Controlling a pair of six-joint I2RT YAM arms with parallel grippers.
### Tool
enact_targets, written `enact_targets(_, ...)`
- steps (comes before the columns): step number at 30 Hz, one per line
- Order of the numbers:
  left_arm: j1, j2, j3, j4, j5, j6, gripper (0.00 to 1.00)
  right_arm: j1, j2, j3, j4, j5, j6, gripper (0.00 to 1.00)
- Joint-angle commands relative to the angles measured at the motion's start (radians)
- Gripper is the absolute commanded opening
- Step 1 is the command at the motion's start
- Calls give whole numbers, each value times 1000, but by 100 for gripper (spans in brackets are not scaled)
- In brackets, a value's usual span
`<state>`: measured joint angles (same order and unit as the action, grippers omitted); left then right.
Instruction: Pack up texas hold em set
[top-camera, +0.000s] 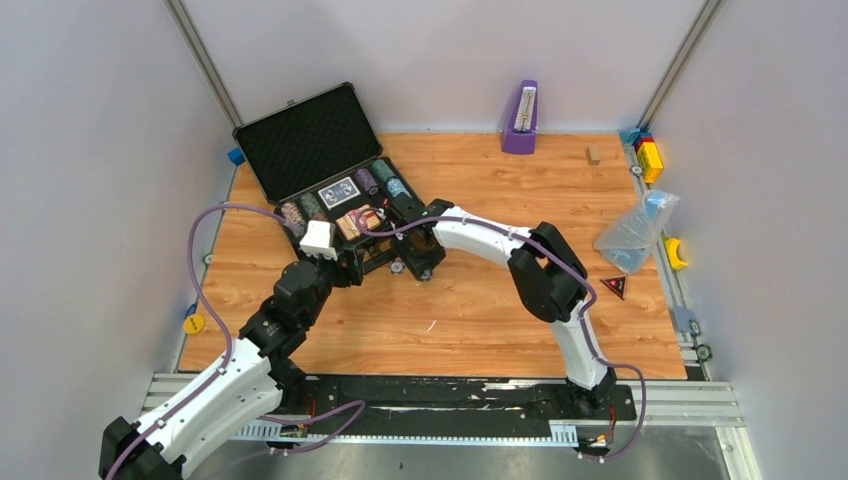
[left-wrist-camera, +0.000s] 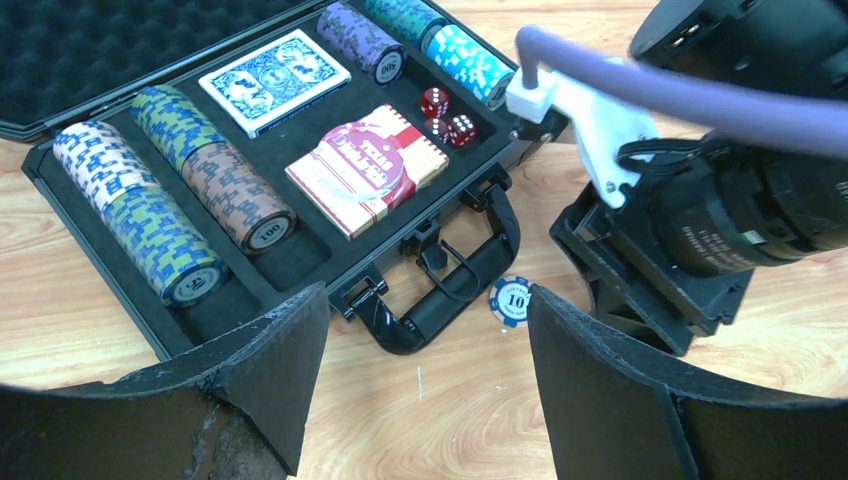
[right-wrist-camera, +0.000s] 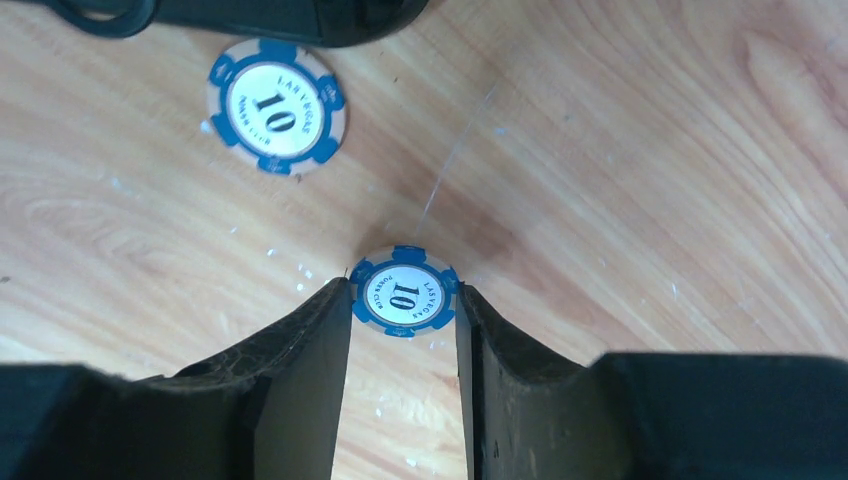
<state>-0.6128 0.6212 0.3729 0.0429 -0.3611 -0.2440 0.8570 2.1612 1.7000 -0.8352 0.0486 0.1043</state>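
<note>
The dark briefcase (top-camera: 300, 145) lies open at the back left, its lid (left-wrist-camera: 90, 40) propped up. Its foam tray (left-wrist-camera: 330, 262) holds striped chip rolls (left-wrist-camera: 240, 195), a blue card deck (left-wrist-camera: 275, 80), a red deck (left-wrist-camera: 368, 168) and red dice (left-wrist-camera: 448, 122). On the table by the black handle (left-wrist-camera: 455, 290) lies a loose blue "10" chip (left-wrist-camera: 512, 301) (right-wrist-camera: 276, 105). A second blue "10" chip (right-wrist-camera: 404, 291) is held tilted just off the wood with my right gripper (right-wrist-camera: 403, 289) shut on its edges. My left gripper (left-wrist-camera: 425, 400) hovers open by the briefcase's front left corner.
A purple metronome (top-camera: 520, 118) stands at the back wall, with a small wooden block (top-camera: 593, 154) to its right. Coloured toy blocks (top-camera: 649, 155), a clear plastic bag (top-camera: 635, 232) and a red triangle (top-camera: 614, 287) line the right edge. My right wrist (left-wrist-camera: 700, 210) crowds the left gripper's right side.
</note>
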Motion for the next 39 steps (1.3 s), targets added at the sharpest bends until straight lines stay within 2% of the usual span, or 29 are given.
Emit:
enact_targets(1, -1, -7, 1, 36, -13, -1, 80, 8, -129, 38, -38, -10, 38, 0)
enact_targets(13, 0, -8, -5, 41, -18, -8, 80, 0, -212, 96, 52, 16, 76, 0)
enact_targets(21, -1, -5, -13, 34, -142, -37, 79, -14, -98, 281, 240, 83, 114, 0)
enact_targets(26, 11, -5, -11, 9, -203, -63, 77, -15, 6, 409, 316, 46, 105, 0)
enact_targets(32, 105, 0, -15, -24, -168, -132, 76, -13, 64, 453, 369, -2, 123, 0)
enact_targets(36, 211, 17, -23, -38, -86, -194, 76, -3, 66, 413, 444, -82, 157, 0)
enact_targets(39, 295, 23, -25, -63, -48, -240, 76, 26, 90, 421, 459, -84, 169, 0)
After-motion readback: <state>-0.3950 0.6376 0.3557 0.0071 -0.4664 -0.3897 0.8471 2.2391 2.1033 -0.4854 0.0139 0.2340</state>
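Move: The chip already held in the right fingers is bound for the open case's tray, its middle some 16 cm ahead and 16 cm left, about level. In the tray, the red-and-cream card box is about 12 cm ahead and 15 cm left, the light-blue stack 19 cm ahead and 7 cm left. The other loose chip lies 2 cm ahead, 7 cm left, 2 cm lower. From the left hand, the tray is about 16 cm straight ahead, 15 cm down. The blue-and-white chip, still pinched by the right hand, goes up off the table side almost straight at first, then forward and left over the case's front edge, ending about 14 cm higher. Meanwhile the wrist tips some 40 degrees, swinging the downward fingers out to forward-left; forward travel ends with a small dip while the leftward drift goes on. Late on, the empty, open left hand swings about 7 cm left, away from the case handle, turning counter-clockwise. ##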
